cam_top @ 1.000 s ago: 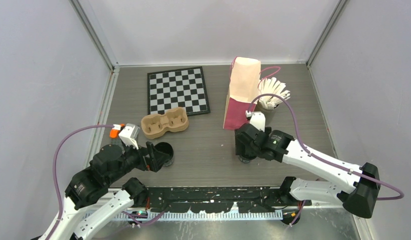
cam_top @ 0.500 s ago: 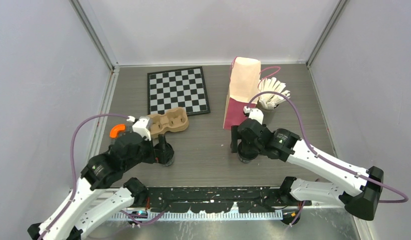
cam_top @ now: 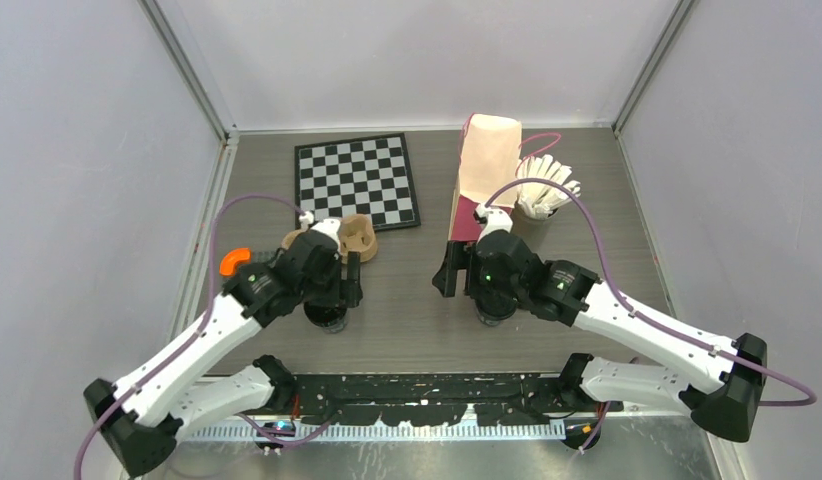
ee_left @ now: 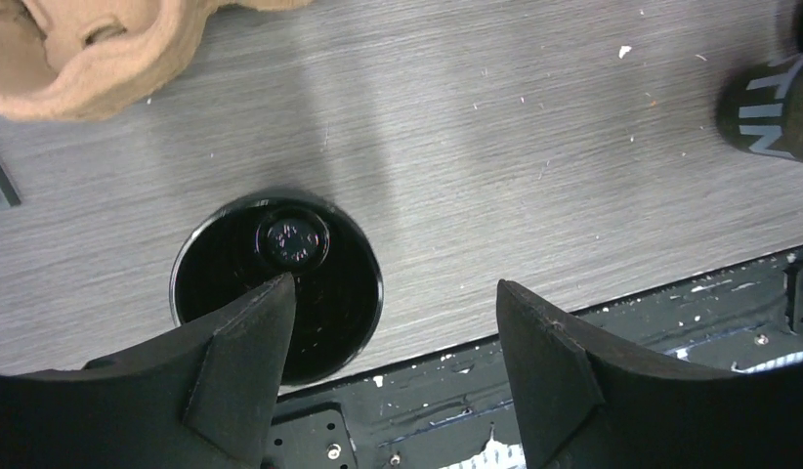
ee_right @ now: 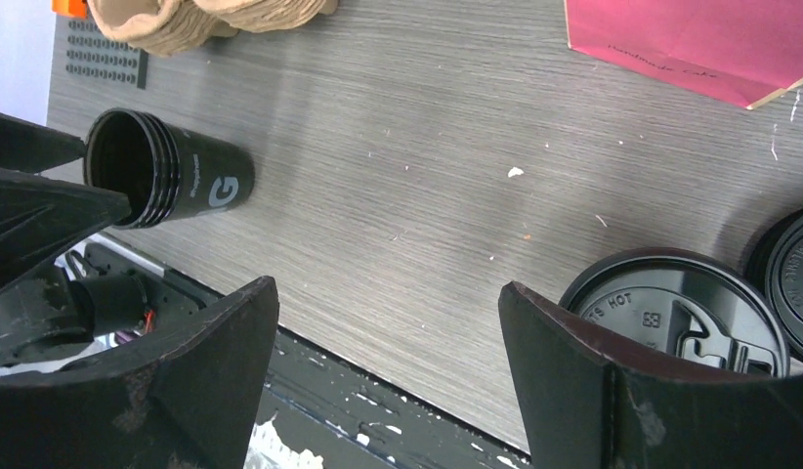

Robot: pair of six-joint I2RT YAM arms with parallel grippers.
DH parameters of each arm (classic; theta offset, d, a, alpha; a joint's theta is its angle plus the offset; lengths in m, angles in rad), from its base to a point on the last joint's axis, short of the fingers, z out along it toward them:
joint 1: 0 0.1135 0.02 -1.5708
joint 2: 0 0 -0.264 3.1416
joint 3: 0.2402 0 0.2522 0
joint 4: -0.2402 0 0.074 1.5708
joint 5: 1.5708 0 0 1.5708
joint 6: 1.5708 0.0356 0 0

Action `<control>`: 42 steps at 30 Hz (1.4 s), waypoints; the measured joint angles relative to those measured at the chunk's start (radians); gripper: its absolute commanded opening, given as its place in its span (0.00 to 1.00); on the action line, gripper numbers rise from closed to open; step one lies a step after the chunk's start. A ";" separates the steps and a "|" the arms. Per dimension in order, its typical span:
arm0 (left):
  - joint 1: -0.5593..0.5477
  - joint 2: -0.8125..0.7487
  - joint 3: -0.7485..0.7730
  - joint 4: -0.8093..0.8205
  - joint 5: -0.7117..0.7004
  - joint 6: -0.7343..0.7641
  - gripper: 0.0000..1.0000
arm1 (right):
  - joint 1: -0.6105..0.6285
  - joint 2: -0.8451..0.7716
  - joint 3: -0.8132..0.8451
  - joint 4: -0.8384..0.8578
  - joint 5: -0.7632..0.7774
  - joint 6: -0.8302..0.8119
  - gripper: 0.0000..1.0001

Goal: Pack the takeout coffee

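Observation:
An open black cup (ee_left: 310, 293) stands upright near the table's front edge, also visible as the cup (ee_right: 173, 176) with white print. My left gripper (ee_left: 396, 288) points down over it, open; one fingertip (ee_left: 251, 342) overlaps the cup's mouth and the other hangs beside it. A black cup with a lid (ee_right: 671, 313) marked HOT and another black lid (ee_right: 793, 274) at the edge are under my right gripper (ee_right: 388, 288). That gripper is open and holds nothing, and its right finger (ee_right: 612, 391) covers the near lid's rim. In the top view the left gripper (cam_top: 327, 300) and right gripper (cam_top: 487, 300) hide these things.
The brown pulp tray (cam_top: 359, 235) lies just behind the left gripper. The tall paper bag (cam_top: 485, 175) stands behind the right gripper, with a grey cup of white sticks (cam_top: 542, 190) beside it and a chessboard (cam_top: 355, 180) at the back. Another black round thing with white lettering (ee_left: 769, 117) sits right of the cup.
My left arm has come down toward the cup, fingers now pointing down, and its jaws have narrowed a little. My right gripper has shifted slightly left over the lids.

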 measured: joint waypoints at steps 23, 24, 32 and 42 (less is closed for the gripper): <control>0.000 0.203 0.013 0.016 -0.098 0.046 0.37 | 0.000 -0.077 -0.178 0.076 0.010 0.025 0.87; 0.000 0.203 0.008 0.018 -0.100 0.042 0.35 | 0.000 -0.084 -0.191 0.073 0.011 0.023 0.87; 0.000 0.209 -0.023 0.046 -0.100 0.026 0.05 | 0.000 -0.106 -0.199 0.045 0.020 -0.016 0.87; 0.000 0.212 0.019 0.008 -0.085 0.021 0.04 | 0.000 -0.139 -0.200 0.029 0.039 -0.045 0.87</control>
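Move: The open black cup is what my left hand is after: its middle sits about 4 cm to the left, 2 cm ahead and 9 cm below. The brown cup tray lies roughly 15 cm beyond that cup, the grey studded plate some 20 cm to its left and 11 cm farther out. From my open right hand the lidded cup is about 9 cm right, level, 11 cm down, with the lid stack 7 cm right of it and 5 cm farther out. I sink my left hand about 5 cm onto the cup's right rim, after an initial 2 cm forward, shutting the fingers so they pinch the wall with one inside and one outside, then start up by about 1 cm. Meanwhile my right hand, fingers still wide, goes down some 4 cm and right about 3 cm, towards the lidded cup. ##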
